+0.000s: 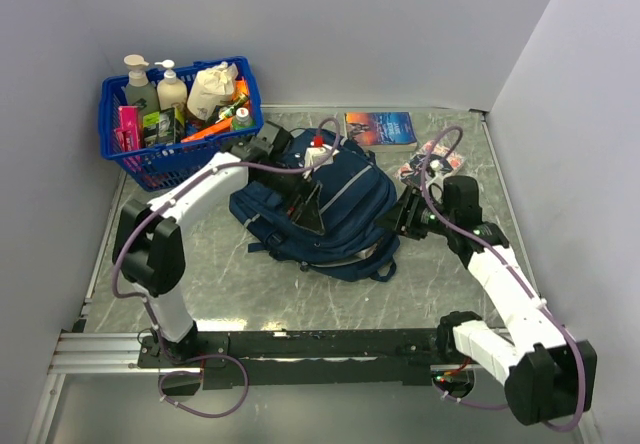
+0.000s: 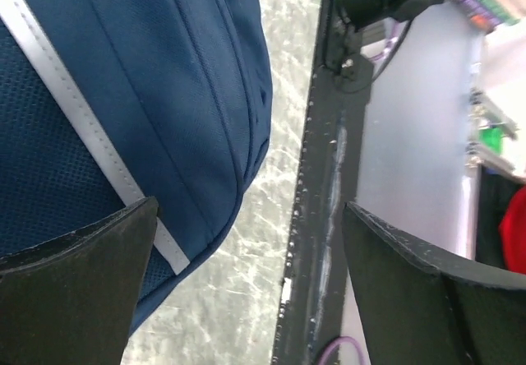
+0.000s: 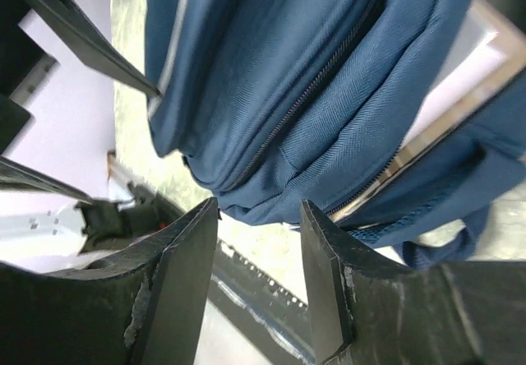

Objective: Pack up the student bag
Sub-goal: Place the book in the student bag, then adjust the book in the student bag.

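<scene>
The student bag (image 1: pixel 345 214), a navy backpack with a grey stripe, lies flat in the middle of the table. My left gripper (image 1: pixel 307 207) hangs over the bag's left half, its jaws wide open and empty. In the left wrist view the bag (image 2: pixel 164 77) fills the upper left, and the left gripper (image 2: pixel 251 217) stands over the bag's edge and the bare table. My right gripper (image 1: pixel 403 214) is at the bag's right side, open and empty. In the right wrist view the right gripper (image 3: pixel 259 209) sits just short of the bag's zipped seam (image 3: pixel 312 85).
A blue plastic basket (image 1: pixel 165 167) with bottles and packets stands at the back left. A book (image 1: pixel 380 127) lies at the back, with a second book (image 1: pixel 425 159) to its right. A black rail (image 2: pixel 320 217) runs along the near table edge. Walls close in on three sides.
</scene>
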Action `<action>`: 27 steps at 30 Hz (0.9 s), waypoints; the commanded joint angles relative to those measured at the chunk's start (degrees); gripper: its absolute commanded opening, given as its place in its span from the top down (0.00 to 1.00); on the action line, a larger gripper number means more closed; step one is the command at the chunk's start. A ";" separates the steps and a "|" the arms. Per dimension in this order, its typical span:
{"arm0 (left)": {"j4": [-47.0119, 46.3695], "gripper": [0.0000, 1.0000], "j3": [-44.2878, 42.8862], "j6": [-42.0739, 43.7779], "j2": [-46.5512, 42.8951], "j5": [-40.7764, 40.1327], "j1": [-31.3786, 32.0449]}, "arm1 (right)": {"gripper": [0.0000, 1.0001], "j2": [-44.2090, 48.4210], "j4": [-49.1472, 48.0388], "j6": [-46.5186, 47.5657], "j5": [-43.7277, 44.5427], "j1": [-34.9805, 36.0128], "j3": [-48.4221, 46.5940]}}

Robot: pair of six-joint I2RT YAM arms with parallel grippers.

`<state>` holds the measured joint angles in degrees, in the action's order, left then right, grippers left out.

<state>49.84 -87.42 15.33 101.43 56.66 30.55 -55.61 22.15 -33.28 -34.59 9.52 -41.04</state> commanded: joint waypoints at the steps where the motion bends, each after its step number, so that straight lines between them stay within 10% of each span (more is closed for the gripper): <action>1: -13.35 0.04 3.73 -0.92 -7.20 -6.54 2.93 | 0.48 3.59 0.61 1.11 3.39 -1.52 -0.54; 27: -28.40 0.05 7.17 2.07 -3.78 -54.11 17.71 | 0.53 5.78 -2.64 -1.44 1.90 -4.95 5.61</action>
<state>24.86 -81.43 15.35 97.54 8.43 48.07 -51.37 21.87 -33.80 -32.01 5.41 -35.97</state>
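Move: The student bag's middle lies about 4 cm ahead of the left hand, 2 cm to its right and 11 cm below. The bag's mouth, with the pale book showing inside, is roughly 7 cm back, 10 cm right and 13 cm below. The blue paperback lies farther off, some 24 cm ahead, 18 cm right and 17 cm below. From the right hand, the bag's middle is about 5 cm ahead, 16 cm left and 10 cm below. Still wide open, the left hand sweeps about 8 cm right and forward over the bag, wrist turning 45 degrees. ##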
